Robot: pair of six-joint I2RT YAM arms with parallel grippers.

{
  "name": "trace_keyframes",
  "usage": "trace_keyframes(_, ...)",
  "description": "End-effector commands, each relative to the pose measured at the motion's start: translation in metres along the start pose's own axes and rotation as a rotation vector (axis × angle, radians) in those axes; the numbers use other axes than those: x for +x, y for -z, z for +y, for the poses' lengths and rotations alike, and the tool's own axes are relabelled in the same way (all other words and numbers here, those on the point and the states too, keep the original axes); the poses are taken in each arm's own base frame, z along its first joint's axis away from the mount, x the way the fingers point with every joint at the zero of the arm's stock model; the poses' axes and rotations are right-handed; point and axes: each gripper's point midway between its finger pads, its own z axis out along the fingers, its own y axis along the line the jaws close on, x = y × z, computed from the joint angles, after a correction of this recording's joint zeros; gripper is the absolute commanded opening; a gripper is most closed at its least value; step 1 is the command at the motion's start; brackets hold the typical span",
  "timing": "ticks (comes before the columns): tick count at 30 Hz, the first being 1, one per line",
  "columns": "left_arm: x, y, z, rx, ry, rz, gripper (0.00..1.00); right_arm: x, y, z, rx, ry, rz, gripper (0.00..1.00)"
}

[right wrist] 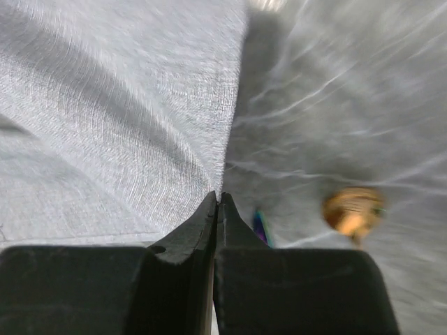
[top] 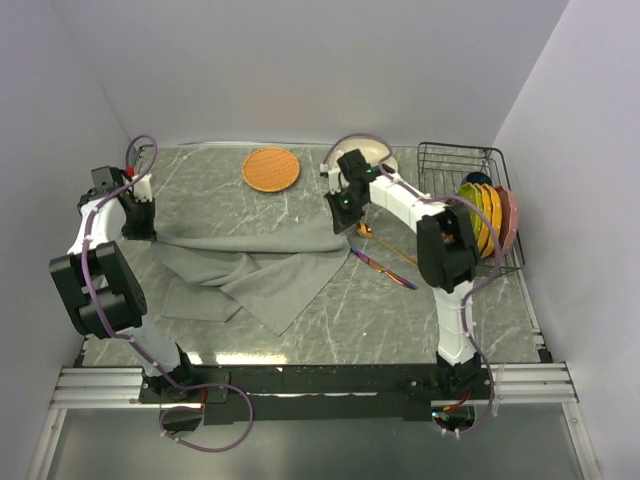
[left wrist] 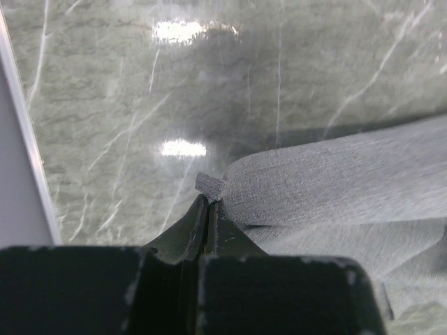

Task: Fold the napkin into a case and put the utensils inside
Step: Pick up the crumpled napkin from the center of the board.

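The grey napkin [top: 250,270] lies crumpled and partly spread across the middle of the table. My left gripper [top: 138,228] is at its far left corner, and in the left wrist view the gripper [left wrist: 209,199] is shut on a small tuft of the napkin [left wrist: 335,181]. At the cloth's far right corner my right gripper [top: 345,222] is shut, and its tips [right wrist: 221,195] pinch the napkin [right wrist: 119,118] at its edge. The gold spoon [top: 366,230] [right wrist: 353,209] and the purple knife [top: 385,268] [right wrist: 260,227] lie on the table just right of the cloth. No folded case shows.
A round orange mat [top: 271,169] lies at the back centre, with a white dish [top: 380,152] to its right. A black wire rack [top: 455,165] holding coloured plates [top: 490,215] stands at the right wall. Walls close in on the left, back and right.
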Motion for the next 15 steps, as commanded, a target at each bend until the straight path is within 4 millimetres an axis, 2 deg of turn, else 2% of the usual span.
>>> trace_keyframes(1,-0.013,-0.020,0.000,0.021,0.060,-0.032,0.01,0.014,-0.035,0.004,-0.021,-0.112,0.058,0.00)
trace_keyframes(5,-0.013,-0.045,0.005,0.019,0.112,-0.011,0.01,0.002,-0.043,-0.003,0.003,-0.135,0.046,0.01)
trace_keyframes(7,-0.012,-0.054,0.006,0.023,0.121,0.002,0.01,0.009,-0.046,-0.005,0.009,-0.136,0.090,0.06)
trace_keyframes(11,-0.022,-0.063,0.011,0.020,0.117,-0.002,0.01,0.003,-0.036,-0.012,0.054,-0.123,0.097,0.51)
trace_keyframes(13,-0.022,-0.067,0.011,0.022,0.118,0.010,0.01,-0.013,-0.031,-0.015,0.079,-0.106,0.045,0.59)
trace_keyframes(15,-0.027,-0.068,0.010,0.026,0.115,0.006,0.01,-0.032,-0.026,-0.018,0.094,-0.086,-0.016,0.61)
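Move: Both hands still pinch the napkin by its far corners. The left has bare board about 7 cm below and 3 cm ahead, with the round trivet some 26 cm right and 17 cm ahead. The right has its laying spot about 5 cm below and 1 cm left; from it the spoon's middle is 11 cm right and 3 cm back, the knife's about 9 cm right and 8 cm back, the trivet 17 cm left and 15 cm ahead. The right hand lets go of the napkin: it drops quickly about 5 cm to the board, still pinching, then opens its fingers to over half while easing up a little and forward. The left keeps its pinch on the other corner and lowers it some 7 cm towards the board, ending with a push of a few centimetres forward. ##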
